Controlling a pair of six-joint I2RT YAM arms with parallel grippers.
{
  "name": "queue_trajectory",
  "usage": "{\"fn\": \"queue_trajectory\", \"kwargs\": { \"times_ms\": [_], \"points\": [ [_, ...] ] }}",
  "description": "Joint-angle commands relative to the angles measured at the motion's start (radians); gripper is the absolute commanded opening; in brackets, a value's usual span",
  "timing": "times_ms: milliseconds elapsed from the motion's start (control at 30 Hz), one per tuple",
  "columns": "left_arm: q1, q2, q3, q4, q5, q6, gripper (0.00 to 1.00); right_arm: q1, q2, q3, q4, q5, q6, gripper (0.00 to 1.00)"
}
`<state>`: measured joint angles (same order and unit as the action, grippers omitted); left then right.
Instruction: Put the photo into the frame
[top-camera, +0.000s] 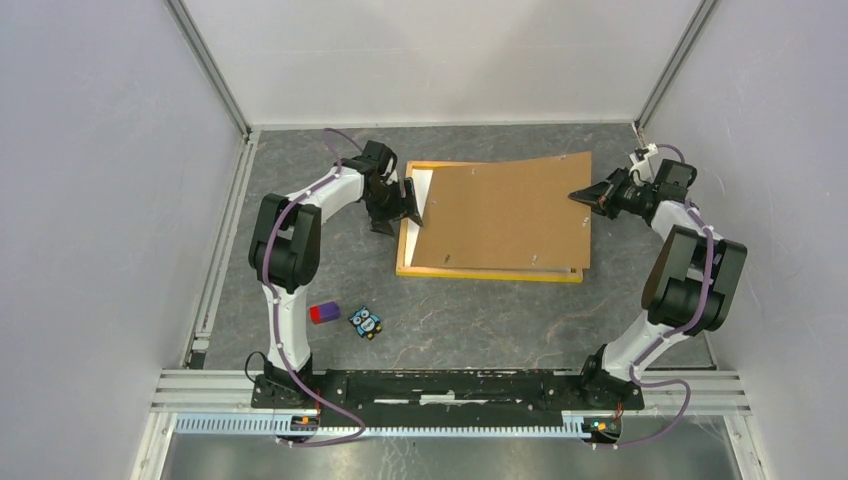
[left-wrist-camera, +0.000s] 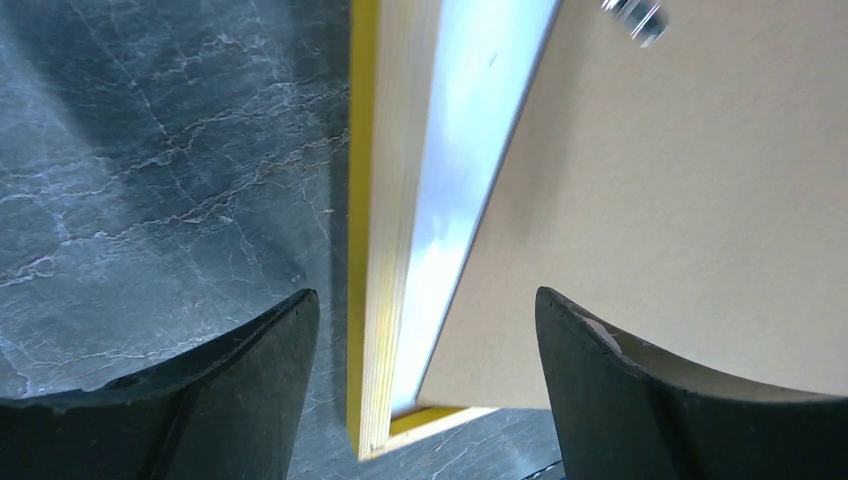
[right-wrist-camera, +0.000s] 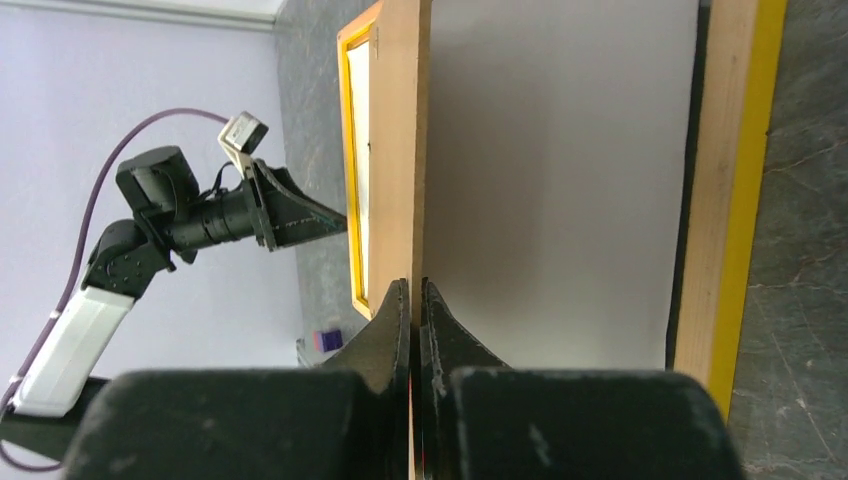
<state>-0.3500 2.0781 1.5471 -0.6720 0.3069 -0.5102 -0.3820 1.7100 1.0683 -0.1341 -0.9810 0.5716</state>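
Observation:
The frame (top-camera: 488, 272), with its yellow-orange border, lies flat in the middle of the table. The photo (top-camera: 421, 183) rests inside it, white back up, showing as a strip at the left. A brown hardboard panel (top-camera: 505, 210) covers most of it. My right gripper (top-camera: 577, 197) is shut on the panel's right edge (right-wrist-camera: 400, 150) and holds that side up off the photo (right-wrist-camera: 560, 180) and the frame's rail (right-wrist-camera: 740, 180). My left gripper (top-camera: 405, 200) is open, its fingers (left-wrist-camera: 250, 380) astride the frame's left side, holding nothing.
A purple and red block (top-camera: 323, 313) and a small blue owl figure (top-camera: 366, 322) lie on the grey table in front of the frame, near the left arm. White walls with metal rails close in the table at left, right and back.

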Motion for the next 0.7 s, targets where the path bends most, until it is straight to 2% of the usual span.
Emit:
{"fn": "queue_trajectory", "kwargs": {
  "times_ms": [0,167,667],
  "points": [
    [0.008,-0.052,-0.017,0.049,0.054,-0.035,0.86,0.020,0.068,0.057,-0.062,-0.071,-0.128,0.00],
    [0.006,-0.037,-0.044,0.105,0.127,-0.067,0.86,0.040,0.140,0.112,-0.069,-0.097,-0.145,0.00],
    [0.005,-0.011,-0.044,0.149,0.194,-0.079,0.88,0.128,0.343,0.327,-0.174,-0.100,-0.244,0.01]
  ]
}}
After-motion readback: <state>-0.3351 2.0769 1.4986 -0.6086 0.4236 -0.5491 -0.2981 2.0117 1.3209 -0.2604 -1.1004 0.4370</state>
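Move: The left hand hovers open over the frame's left rail, which lies about 1 cm to its left and 3 cm below; the board's left edge is some 3 cm to its right, 2 cm below. From the right hand, still gripping the board's raised right edge, the frame's left rail is roughly 31 cm left, 4 cm back and 12 cm below. The frame's middle is about 14 cm left, 4 cm back and 13 cm below. Keeping its pinch on the board's right edge, the right hand lowers it roughly 3.5 cm while feeding it left, then swings forward and farther left, about 3 cm each way overall, turning some 10 degrees counter-clockwise. The left hand, fingers still wide, eases about 1 cm right and tilts slightly, its outer finger coming up against the frame's left side. ##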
